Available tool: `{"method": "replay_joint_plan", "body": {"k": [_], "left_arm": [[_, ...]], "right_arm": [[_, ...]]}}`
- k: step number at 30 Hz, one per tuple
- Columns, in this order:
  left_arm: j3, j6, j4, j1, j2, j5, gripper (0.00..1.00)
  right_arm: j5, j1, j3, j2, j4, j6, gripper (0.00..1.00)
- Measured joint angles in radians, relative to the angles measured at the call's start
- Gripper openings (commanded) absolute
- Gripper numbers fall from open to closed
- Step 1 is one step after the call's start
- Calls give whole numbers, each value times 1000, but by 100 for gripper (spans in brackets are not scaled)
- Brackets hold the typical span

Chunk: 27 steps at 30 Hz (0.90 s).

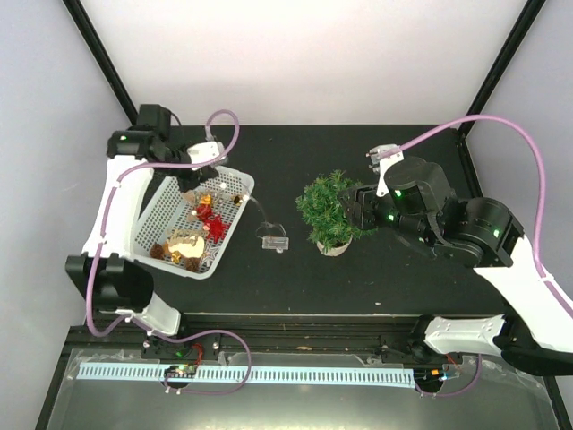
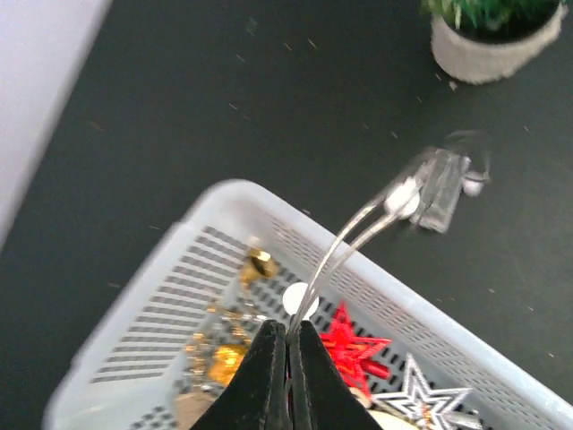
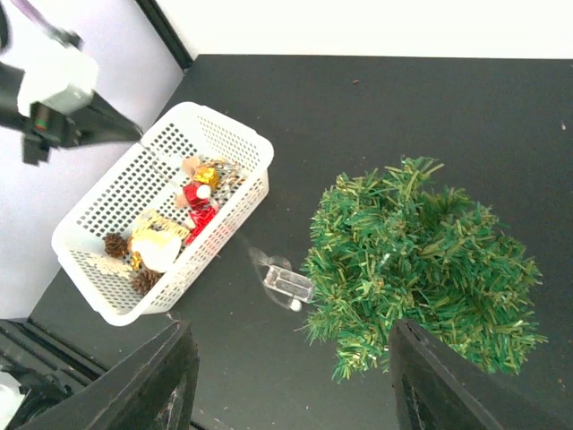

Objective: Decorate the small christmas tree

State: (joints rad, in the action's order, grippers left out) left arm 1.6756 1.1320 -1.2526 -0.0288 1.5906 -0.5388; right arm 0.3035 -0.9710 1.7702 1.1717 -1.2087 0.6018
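The small christmas tree (image 1: pixel 329 208), bushy dark green in a whitish pot (image 2: pixel 488 49), stands mid-table and fills the right of the right wrist view (image 3: pixel 421 260). My left gripper (image 2: pixel 293 327) is above the white basket's (image 1: pixel 143 235) far end. It is shut on a thin clear light wire (image 2: pixel 349 246). The wire runs over the basket rim to a clear battery box (image 1: pixel 273 242) on the table beside the tree. My right gripper (image 3: pixel 291 331) is open and empty, just right of the tree (image 1: pixel 351 210).
The basket (image 3: pixel 260 148) holds a red star (image 2: pixel 354 345), a silver star (image 2: pixel 430 399), gold ornaments (image 2: pixel 260 264) and pine cones. The battery box (image 3: pixel 288 283) lies between basket and tree. Black frame posts stand at the back corners.
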Motion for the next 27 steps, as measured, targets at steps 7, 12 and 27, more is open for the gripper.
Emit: {"method": "replay_joint_plan", "body": {"k": [7, 12, 27], "left_arm": [[230, -61, -58, -6, -93, 0, 2], [436, -116, -108, -31, -85, 5, 2], [613, -259, -79, -84, -105, 132, 2]], "right_arm": [[-29, -41, 34, 11, 19, -82, 60], [-48, -89, 159, 98, 32, -151, 66], [-154, -113, 151, 365, 207, -252, 87]]}}
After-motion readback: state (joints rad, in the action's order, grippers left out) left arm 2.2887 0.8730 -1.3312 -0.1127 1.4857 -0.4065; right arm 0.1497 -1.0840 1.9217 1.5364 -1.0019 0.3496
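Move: My left hand already pinches the light string, whose battery box lies about 13 cm to its right, 8 cm back and 19 cm below. The basket's middle is some 7 cm to its left, 2 cm back, 17 cm down. From my right hand, the slack string's middle is roughly 20 cm left, 9 cm ahead and 25 cm down; the battery box is 14 cm left, 5 cm ahead, 35 cm down, and the tree 7 cm ahead with no sideways offset, 26 cm down. Keeping the wire pinched, I raise my left hand about 22 cm above the basket, easing slightly back and tipping its fingers up some 30 degrees. Meanwhile I sweep my right hand about 15 cm left, away from above the tree towards the hanging string, rising a little and then sinking, turning counter-clockwise and opening its fingers wider, still empty. ##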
